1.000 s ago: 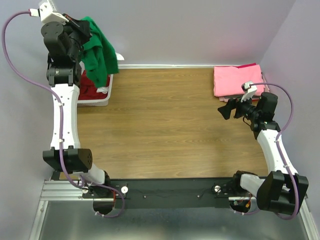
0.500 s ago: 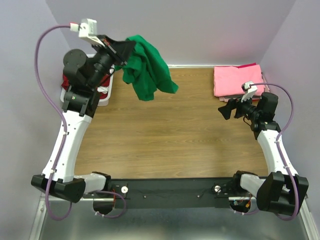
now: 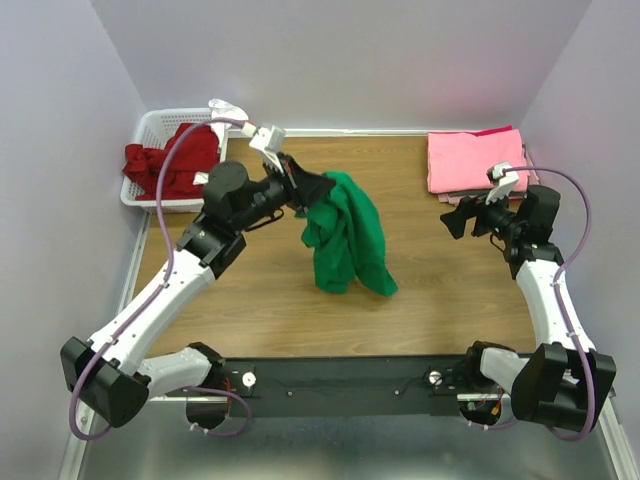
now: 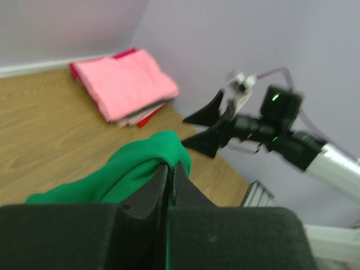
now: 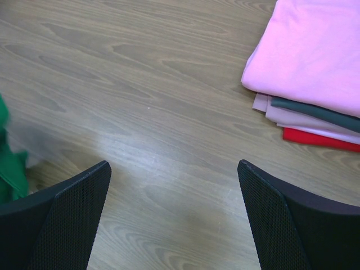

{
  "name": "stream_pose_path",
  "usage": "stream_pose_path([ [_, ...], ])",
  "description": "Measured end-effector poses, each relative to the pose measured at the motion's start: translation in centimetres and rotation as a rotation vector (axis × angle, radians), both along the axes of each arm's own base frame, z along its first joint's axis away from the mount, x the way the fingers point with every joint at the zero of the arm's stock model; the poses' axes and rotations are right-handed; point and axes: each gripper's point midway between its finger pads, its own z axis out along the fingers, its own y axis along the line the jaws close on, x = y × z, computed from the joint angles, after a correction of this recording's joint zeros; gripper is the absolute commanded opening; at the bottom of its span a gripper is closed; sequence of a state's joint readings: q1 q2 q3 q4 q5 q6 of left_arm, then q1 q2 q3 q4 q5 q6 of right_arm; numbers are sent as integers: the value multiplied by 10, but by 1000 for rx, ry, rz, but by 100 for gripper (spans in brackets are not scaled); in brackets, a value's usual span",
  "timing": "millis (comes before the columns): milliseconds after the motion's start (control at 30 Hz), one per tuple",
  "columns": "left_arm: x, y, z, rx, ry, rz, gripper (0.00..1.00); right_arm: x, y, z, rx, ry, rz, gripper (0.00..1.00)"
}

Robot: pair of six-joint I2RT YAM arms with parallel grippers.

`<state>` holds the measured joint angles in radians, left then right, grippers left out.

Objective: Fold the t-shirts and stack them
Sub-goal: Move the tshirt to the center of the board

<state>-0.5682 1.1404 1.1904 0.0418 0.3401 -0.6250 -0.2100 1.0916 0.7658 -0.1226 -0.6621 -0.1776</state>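
Note:
A bright green t-shirt [image 3: 348,240] hangs bunched from my left gripper [image 3: 318,190] over the middle of the wooden table, its lower folds near the boards. The left wrist view has the two black jaws pressed together on a green fold [image 4: 151,163]. A dark red t-shirt [image 3: 170,165] lies crumpled in the white basket [image 3: 148,125] at the back left. Folded pink t-shirts [image 3: 472,160] are stacked at the back right, seen also as the stack [image 5: 315,53] in the right wrist view. My right gripper [image 3: 455,215] hovers just in front of that stack, open and empty.
Walls close in the table on the left, back and right. Under the top pink layers of the stack lie a grey layer and a red layer [image 5: 320,139]. The arm bases and a black rail [image 3: 340,385] run along the near edge.
My left arm has swung from above the basket down and rightwards to the table's middle, carrying the green t-shirt with it. The right arm has barely moved.

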Motion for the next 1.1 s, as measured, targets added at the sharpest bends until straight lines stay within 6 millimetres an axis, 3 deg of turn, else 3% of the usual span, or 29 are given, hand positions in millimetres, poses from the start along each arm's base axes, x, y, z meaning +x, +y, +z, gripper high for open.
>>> stream_pose_path([
  [33, 0, -1, -17, 20, 20, -3, 45, 0, -1, 0, 0, 0, -2, 100],
  [67, 1, -1, -43, 55, 48, -3, 51, 0, -1, 0, 0, 0, -3, 100],
  [233, 2, 9, -135, 216, 147, 30, 70, 0, -1, 0, -2, -4, 4, 100],
  [333, 3, 25, -156, 285, 163, 97, 75, -5, 7, 0, 11, -11, 63, 100],
  [467, -3, 47, -145, 283, 118, 187, 75, -18, 25, -5, 45, -1, 187, 100],
  [567, -15, 57, -152, 247, 126, 210, 75, -32, 40, -11, 87, 25, 302, 100],
  [633, -24, 61, -174, 231, 178, 211, 75, -40, 48, -17, 123, 57, 358, 100],
  [800, -44, 69, -251, 245, 365, 217, 75, -50, 58, -39, 202, 161, 419, 99],
  [867, -50, 72, -270, 249, 419, 221, 75, -52, 61, -47, 224, 205, 429, 99],
  [1100, -47, 68, -296, 258, 485, 225, 70, -57, 80, -75, 242, 333, 484, 98],
])
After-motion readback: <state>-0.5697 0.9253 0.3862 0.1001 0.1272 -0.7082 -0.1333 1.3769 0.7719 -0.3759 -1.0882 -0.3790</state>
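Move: The green t-shirt hangs from my closed left fingers, its middle about 20 cm below that hand and 5 cm to the right. The board's center, where it goes, is some 40 cm below, 3 cm ahead and 6 cm right. From my left hand the basket is about 28 cm ahead and 37 cm left, the pink stack 28 cm ahead and 38 cm right. From my right hand the board's center lies roughly 24 cm left, 3 cm back and 19 cm below. I open my left fingers wide and let go of the green t-shirt as that hand plunges, about 30 cm down in all, easing left and back midway to the shirt's left side and tipping its fingers down. My right hand, still open, then sweeps some 8 cm left, down and back towards the shirt, turning counter-clockwise and tilting down. ##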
